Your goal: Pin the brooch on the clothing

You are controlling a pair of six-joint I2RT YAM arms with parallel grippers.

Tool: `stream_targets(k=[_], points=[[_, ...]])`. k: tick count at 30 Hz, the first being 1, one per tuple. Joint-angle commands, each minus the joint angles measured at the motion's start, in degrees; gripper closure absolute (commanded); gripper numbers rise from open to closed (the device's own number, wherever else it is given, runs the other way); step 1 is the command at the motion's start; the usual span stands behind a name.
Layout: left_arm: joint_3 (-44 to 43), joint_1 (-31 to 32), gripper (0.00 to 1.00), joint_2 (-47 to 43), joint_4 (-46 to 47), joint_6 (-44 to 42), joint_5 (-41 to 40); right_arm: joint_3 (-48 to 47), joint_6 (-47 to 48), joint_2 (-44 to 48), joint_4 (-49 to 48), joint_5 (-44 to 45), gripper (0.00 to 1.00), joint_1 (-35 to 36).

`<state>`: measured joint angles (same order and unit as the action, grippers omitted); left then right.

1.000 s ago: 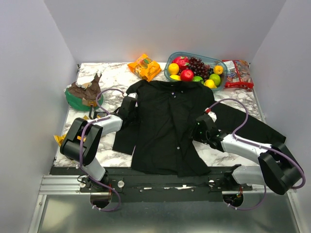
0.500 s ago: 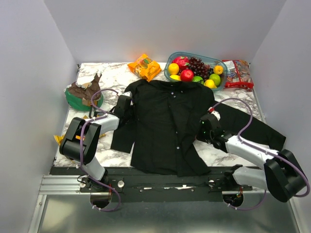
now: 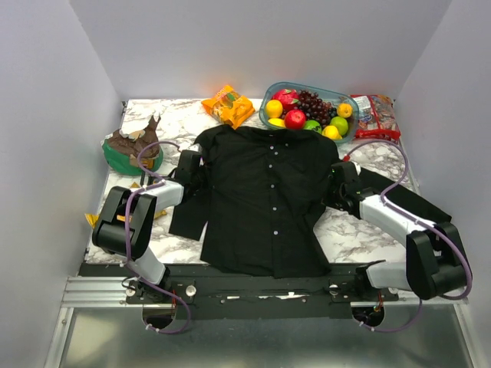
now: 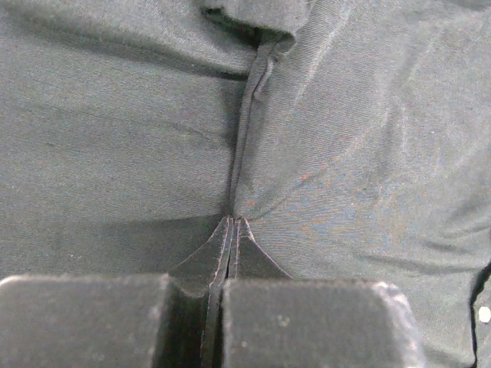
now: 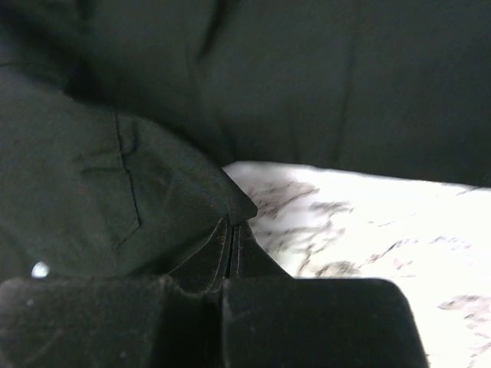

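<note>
The clothing (image 3: 268,192), a black button-up shirt with white buttons down the front, lies spread flat on the marble table (image 3: 349,230). My left gripper (image 3: 193,167) is at the shirt's left side by the sleeve. In the left wrist view this gripper (image 4: 232,221) is shut, pinching a pucker of the black fabric (image 4: 345,153). My right gripper (image 3: 335,188) is at the shirt's right side. In the right wrist view it (image 5: 232,222) is shut on a folded edge of the cloth (image 5: 115,192) above the bare marble (image 5: 368,230). The brooch is out of view.
At the back stand a bowl of fruit (image 3: 307,107), an orange snack bag (image 3: 228,104) and a red packet (image 3: 374,115). A green dish of brown scraps (image 3: 130,146) sits at the left edge. The shirt's right sleeve (image 3: 406,203) trails toward the right edge.
Both grippers have shut on the shirt and moved outward and away from me. The left went left and the right went right, pulling the shirt wider and flatter.
</note>
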<state>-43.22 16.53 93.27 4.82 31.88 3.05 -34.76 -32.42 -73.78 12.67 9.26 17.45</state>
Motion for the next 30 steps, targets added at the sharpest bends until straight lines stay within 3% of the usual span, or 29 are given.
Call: stream_targets(k=[1,17,19,20,22,23,24,25,27,30], points=[[1.21,-1.07,1.0,-2.04,-2.18,-0.24,-2.08,-4.17,3.16,-3.12,2.88,-0.3,0.99,-1.72],[1.91,-2.38,1.0,-6.35,-4.55,-0.68,-4.63,-13.75,7.37,-7.26,10.27,6.65,0.99,-4.36],[1.74,-2.3,1.0,-6.96,-4.73,-0.77,-3.32,-14.36,8.34,-7.26,11.15,5.95,0.92,-4.36],[1.65,-2.3,1.0,-7.31,-4.73,-0.59,-3.05,-14.98,8.69,-7.0,11.67,4.73,0.82,-4.27],[1.3,-1.95,0.73,-9.41,-6.4,-0.41,-1.3,-15.16,8.96,-4.55,12.9,3.14,0.63,-4.27],[1.47,-1.77,0.62,-10.47,-6.66,-0.41,-1.2,-14.98,9.39,-3.23,13.0,1.13,0.48,-4.18],[1.47,-1.6,0.41,-11.61,-7.54,-0.5,-1.46,-13.76,9.57,-1.82,12.91,-0.02,0.42,-4.09],[1.3,-1.33,0.31,-13.97,-8.07,-0.41,-1.55,-13.14,9.66,1.5,12.56,-0.98,0.38,-3.66],[0.51,-1.24,0.14,-16.1,-10.34,-0.33,-1.03,-11.48,9.4,4.59,12.65,-3.27,0.3,-2.52],[-2.73,-1.15,0.06,-19.53,-14.38,-0.94,1.34,-10.5,8.0,8.64,13.35,-4.25,0.25,1.52]])
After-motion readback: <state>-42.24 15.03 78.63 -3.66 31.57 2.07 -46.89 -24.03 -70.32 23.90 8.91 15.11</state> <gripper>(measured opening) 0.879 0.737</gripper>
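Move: Each hand already pinches a side of the clothing just above the table. From the left hand, the button row's middle lies about 18 cm right and 5 cm back, and the left sleeve some 4 cm left and 8 cm back. From the right hand, the right sleeve's root is roughly 6 cm ahead and 4 cm right, the button row's middle about 14 cm left and level with it, and the fruit basket 26 cm ahead and 4 cm left. Both hands keep their pinch and pull the clothing's sides apart: the left draws about 2 cm left, while the right goes some 4 cm forward towards the sleeve's root and 2 cm right, starting to rise. Then both sets of fingers open wide, let go of the cloth and lift, ending 6 to 7 cm higher; the right eases back and left as it climbs. ##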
